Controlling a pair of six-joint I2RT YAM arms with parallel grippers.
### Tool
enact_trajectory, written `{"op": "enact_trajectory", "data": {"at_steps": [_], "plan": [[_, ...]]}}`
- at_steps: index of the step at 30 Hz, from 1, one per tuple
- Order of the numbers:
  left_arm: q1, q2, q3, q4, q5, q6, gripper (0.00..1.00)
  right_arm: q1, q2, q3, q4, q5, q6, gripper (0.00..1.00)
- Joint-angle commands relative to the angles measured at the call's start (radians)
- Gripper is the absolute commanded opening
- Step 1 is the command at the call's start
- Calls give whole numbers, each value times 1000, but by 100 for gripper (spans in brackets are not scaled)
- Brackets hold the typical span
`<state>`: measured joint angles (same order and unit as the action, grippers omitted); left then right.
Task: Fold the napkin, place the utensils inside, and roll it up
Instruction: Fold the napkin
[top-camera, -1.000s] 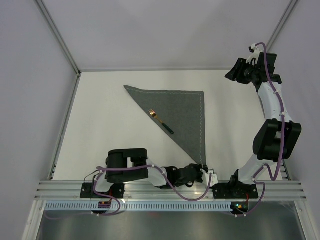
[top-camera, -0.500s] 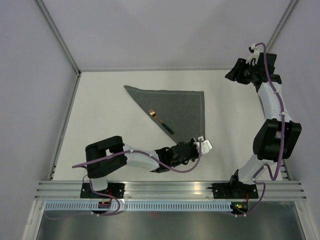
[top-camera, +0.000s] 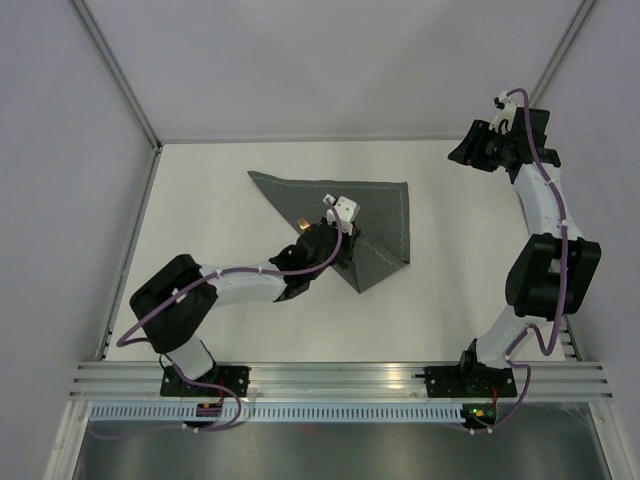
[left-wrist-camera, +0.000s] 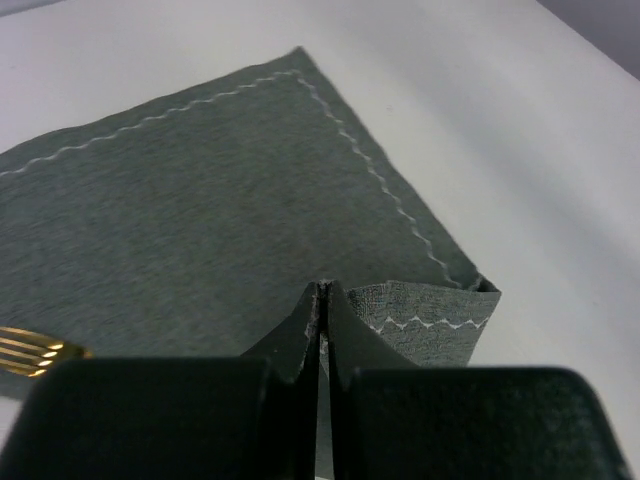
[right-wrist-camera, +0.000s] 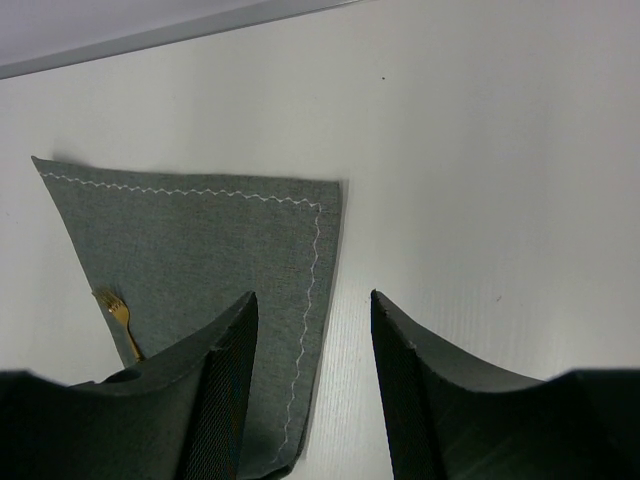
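The dark grey napkin (top-camera: 385, 212) lies folded in a triangle at the middle back of the table, its near tip lifted and doubled over. My left gripper (top-camera: 345, 222) is shut on that lifted corner, above the napkin's diagonal edge. In the left wrist view the closed gripper (left-wrist-camera: 322, 290) pinches cloth, and the stitched fold of the napkin (left-wrist-camera: 200, 200) stands up just to its right. Only the gold end of the utensil (top-camera: 302, 226) peeks out left of the gripper, also in the wrist views (left-wrist-camera: 30, 350) (right-wrist-camera: 118, 310). My right gripper (top-camera: 470, 150) hangs open at the back right, with nothing between its fingers (right-wrist-camera: 312, 330).
The aluminium rail (top-camera: 340, 380) carrying both arm bases runs along the near edge. A metal frame bar (top-camera: 130, 250) borders the table on the left, and pale walls enclose the back and sides. Bare white tabletop (top-camera: 470, 260) lies between the napkin and the right arm.
My left arm has swung from the near edge up and to the left, carrying the napkin's near corner over the fork's handle. The right arm has barely moved.
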<state>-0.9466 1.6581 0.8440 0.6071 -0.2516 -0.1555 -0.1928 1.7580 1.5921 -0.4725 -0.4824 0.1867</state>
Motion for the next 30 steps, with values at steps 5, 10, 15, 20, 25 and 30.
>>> {"op": "enact_trajectory", "data": {"at_steps": [5, 10, 15, 20, 25, 30], "plan": [[186, -63, 3, -84, -2, -197, 2, 27, 9, 45, -23, -10, -21, 55], [272, -46, 21, -106, 21, -217, 2, 52, 11, 42, -37, 7, -36, 55], [335, -11, 47, -125, 63, -260, 2, 72, 9, 37, -46, 24, -53, 55], [354, 22, 63, -132, 80, -277, 2, 82, 11, 22, -49, 31, -61, 55], [365, 54, 75, -145, 80, -294, 2, 90, 14, 12, -51, 38, -72, 55], [388, 78, 90, -170, 106, -326, 2, 93, 15, 6, -51, 39, -76, 55]]}}
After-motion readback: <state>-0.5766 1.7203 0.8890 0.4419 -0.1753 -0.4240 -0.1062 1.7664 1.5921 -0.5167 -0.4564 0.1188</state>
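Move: The left hand holds the napkin's near right corner in the air; the fork's head lies about 9 cm ahead, 12 cm left and 12 cm below. The napkin's far right corner is roughly 20 cm ahead and 13 cm right, its far left corner some 23 cm ahead and 27 cm left. From the right hand the fork's head is about 8 cm back, 36 cm left and 20 cm below. Left keeps the corner pinched, swinging about 15 cm forward-left, then sinking towards the fork's head; right shifts left slightly. ##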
